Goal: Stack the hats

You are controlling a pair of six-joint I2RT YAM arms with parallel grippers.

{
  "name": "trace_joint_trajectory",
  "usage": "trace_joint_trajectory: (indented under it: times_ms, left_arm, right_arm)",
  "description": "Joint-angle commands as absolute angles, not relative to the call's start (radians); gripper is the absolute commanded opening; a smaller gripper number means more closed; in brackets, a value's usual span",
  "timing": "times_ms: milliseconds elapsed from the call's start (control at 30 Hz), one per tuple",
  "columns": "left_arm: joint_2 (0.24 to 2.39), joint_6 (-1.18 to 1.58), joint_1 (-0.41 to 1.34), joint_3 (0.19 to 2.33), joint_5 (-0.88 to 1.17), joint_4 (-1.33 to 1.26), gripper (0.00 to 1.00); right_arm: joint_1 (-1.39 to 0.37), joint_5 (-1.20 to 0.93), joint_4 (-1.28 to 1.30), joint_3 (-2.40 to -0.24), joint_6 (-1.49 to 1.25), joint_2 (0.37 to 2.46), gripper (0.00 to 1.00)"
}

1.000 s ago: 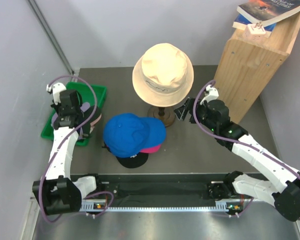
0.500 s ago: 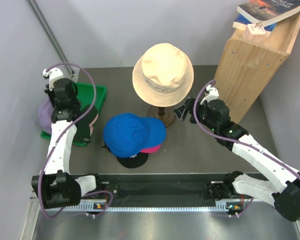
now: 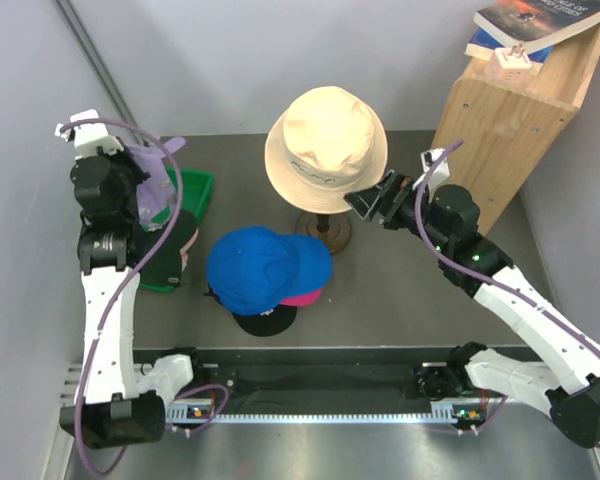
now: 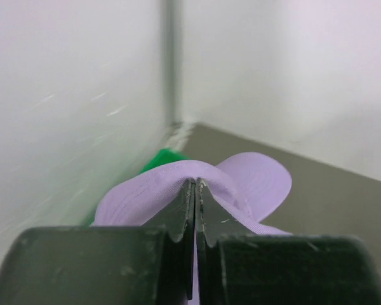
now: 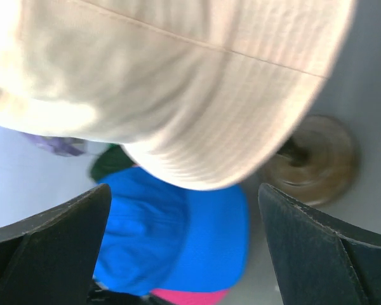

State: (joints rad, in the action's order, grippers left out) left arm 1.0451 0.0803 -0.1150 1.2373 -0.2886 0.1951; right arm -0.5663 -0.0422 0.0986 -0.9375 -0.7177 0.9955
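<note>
My left gripper (image 3: pixel 145 200) is shut on the crown of a lavender cap (image 3: pixel 160 180), held up above the green tray (image 3: pixel 195 190). In the left wrist view the cloth (image 4: pixel 254 181) is pinched in a fold between the closed fingertips of that gripper (image 4: pixel 195 185). A blue cap (image 3: pixel 265 268) lies mid-table on a magenta cap (image 3: pixel 305 297) and a black cap (image 3: pixel 265 320). A dark cap (image 3: pixel 170 250) with a light pink edge (image 3: pixel 186 256) rests at the tray's near end. My right gripper (image 3: pixel 365 205) stands open and empty beside the hat stand, and its wrist view, gripper (image 5: pixel 184 190), looks down on the blue cap (image 5: pixel 178 235).
A cream bucket hat (image 3: pixel 325 145) sits on a wooden stand with a round base (image 3: pixel 332 236) behind the pile. A tall wooden box (image 3: pixel 500 130) with books (image 3: pixel 530 25) on top stands at the back right. Walls close in on the left and back.
The left arm has risen and swung back-left, lifting the lavender cap out of the tray. The right gripper has moved up and back, closer to the bucket hat's brim.
</note>
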Motion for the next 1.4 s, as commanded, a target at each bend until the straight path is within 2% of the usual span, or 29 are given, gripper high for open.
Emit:
trace_joint_trajectory:
  times_ms: [0, 100, 500, 800, 1033, 1367]
  left_arm:
    - [0.979, 0.216, -0.106, 1.293, 0.113, 0.149, 0.00]
    - [0.965, 0.280, -0.089, 1.308, 0.277, 0.150, 0.00]
    - [0.896, 0.350, -0.012, 1.370, 0.469, 0.259, 0.00]
    - [0.874, 0.356, -0.012, 1.428, 0.598, 0.322, 0.00]
    - [0.861, 0.440, -0.012, 1.416, 0.715, 0.272, 0.00]
    - [0.844, 0.564, -0.012, 1.430, 0.822, 0.203, 0.00]
  right_arm:
    - [-0.557, -0.167, -0.029, -0.983, -0.892, 0.995, 0.98]
    - [-0.571, -0.205, -0.112, -0.980, -0.990, 1.009, 0.97]
    - [-0.701, -0.256, -0.377, -0.957, -1.339, 1.101, 0.97]
    - [-0.779, -0.264, -0.477, -0.954, -1.457, 1.190, 0.97]
    - [-0.842, -0.252, -0.593, -0.939, -1.552, 1.252, 0.97]
    - [-0.891, -0.198, -0.610, -0.937, -1.580, 1.284, 0.97]
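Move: The purple cap, already pinched in the left hand, lies some 48 cm to the right hand's left, about 6 cm ahead and 4 cm above that hand. The blue cap on the stack is roughly 31 cm to the left hand's right, 11 cm nearer the base and 26 cm below. From the right hand, that blue cap is about 20 cm left, 5 cm back and 17 cm down; the bucket hat stands close, roughly 13 cm ahead, 7 cm left and 3 cm higher. The purple cap is swung towards the right hand by the left, which keeps its pinch, goes some 22 cm right, then increasingly back as well as up, and turns about 65 degrees clockwise. The right hand comes to meet the cap, about 15 cm left, rising and drawing back past the bucket hat's near brim, rolling its left side up, fingers staying wide open around the brim tip's level. ##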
